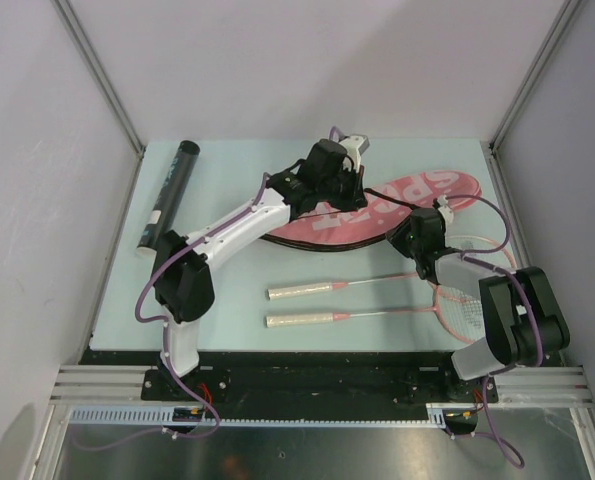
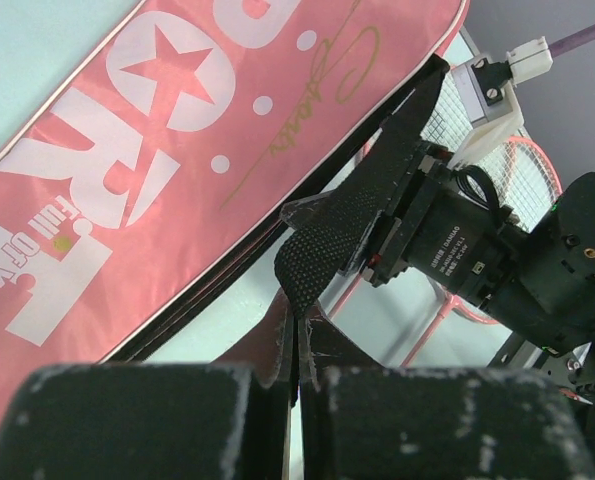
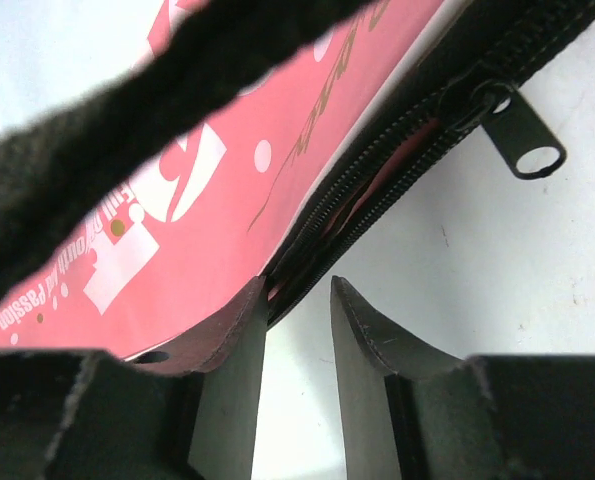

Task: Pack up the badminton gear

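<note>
The pink racket bag [image 1: 377, 205] lies flat at the back of the table, its lettering up. My left gripper [image 1: 335, 182] hangs over the bag's middle, shut on the bag's black strap [image 2: 322, 250] and holding it up. In the left wrist view the strap runs from the left gripper [image 2: 299, 340] toward the right arm. My right gripper [image 1: 424, 250] is at the bag's near edge, and the right gripper [image 3: 299, 300] stands open beside the zipper [image 3: 377, 180], with only table between its fingers. The zipper pull [image 3: 522, 140] hangs from the slider at the bag's edge. Two pink rackets [image 1: 357, 286] [image 1: 357, 317] lie side by side in front of the bag.
A black lettered tube [image 1: 169, 195] lies along the table's left edge. The racket heads [image 1: 467, 300] overlap under the right arm near the right wall. White walls close in the table on three sides.
</note>
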{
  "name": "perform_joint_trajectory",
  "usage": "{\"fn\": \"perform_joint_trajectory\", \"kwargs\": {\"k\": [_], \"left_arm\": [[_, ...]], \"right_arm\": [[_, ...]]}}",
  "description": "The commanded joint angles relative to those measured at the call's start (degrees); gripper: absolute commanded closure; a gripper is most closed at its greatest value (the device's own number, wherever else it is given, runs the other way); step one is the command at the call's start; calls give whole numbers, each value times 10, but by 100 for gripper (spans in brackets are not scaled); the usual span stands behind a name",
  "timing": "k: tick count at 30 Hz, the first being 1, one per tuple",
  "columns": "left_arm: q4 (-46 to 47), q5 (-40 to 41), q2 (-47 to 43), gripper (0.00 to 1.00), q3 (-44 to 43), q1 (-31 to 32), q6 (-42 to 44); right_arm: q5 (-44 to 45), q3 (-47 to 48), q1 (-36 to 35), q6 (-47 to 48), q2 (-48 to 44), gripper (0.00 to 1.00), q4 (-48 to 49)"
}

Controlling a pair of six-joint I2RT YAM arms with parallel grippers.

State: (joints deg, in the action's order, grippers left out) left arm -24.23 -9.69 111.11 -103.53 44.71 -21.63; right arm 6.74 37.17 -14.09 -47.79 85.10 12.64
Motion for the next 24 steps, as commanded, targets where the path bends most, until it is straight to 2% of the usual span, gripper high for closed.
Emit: {"fn": "perform_joint_trajectory", "kwargs": {"k": [1, 5, 8, 9, 12, 16, 19, 20, 24], "left_arm": [[12, -12, -20, 100, -27, 6, -17], [11, -12, -24, 100, -25, 7, -18], [11, -13, -28, 100, -21, 10, -18], [11, -14, -30, 100, -20, 11, -17], [9, -9, -35, 100, -13, 11, 3], [2, 18, -44, 98, 0, 1, 36], [-8, 6, -44, 82, -6, -19, 66], [-15, 2, -42, 80, -11, -25, 82], [-43, -5, -39, 70, -21, -51, 134]], "right_arm": [[47, -1, -6, 9, 21, 64, 50], [49, -7, -7, 14, 42, 64, 100], [45, -19, -8, 21, 50, 69, 151], [42, -21, -7, 25, 47, 84, 163], [33, -28, -9, 48, 23, 100, 179], [-18, -33, -3, 74, -18, 100, 189], [-108, -32, 19, 61, -56, 100, 159], [-164, -28, 29, 49, -62, 100, 150], [-301, 13, 49, 42, -81, 100, 79]]}}
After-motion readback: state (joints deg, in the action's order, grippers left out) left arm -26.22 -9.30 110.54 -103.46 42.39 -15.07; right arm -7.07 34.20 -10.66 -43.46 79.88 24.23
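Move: At the right hand's tips, about 1 cm ahead, 1 cm to the left and 2 cm below, is the bag's zippered near edge; the zip pull sits some 4 cm ahead and 5 cm to its right, about level in height. The farther racket lies roughly 9 cm back from this hand, straight behind and some 4 cm lower. From the left hand, already gripping the strap, that edge is about 2 cm ahead, 8 cm right and 17 cm down. Easing some 1.5 cm forward and 1 cm down onto the zippered edge, the right hand shuts its part-open fingers and pinches the edge at the tips, then lifts it about 6 cm, drifting some 2 cm left and tipping the fingers upward. Late on, the left hand opens about a quarter around the strap and heads left and forward, roughly 3 cm. ##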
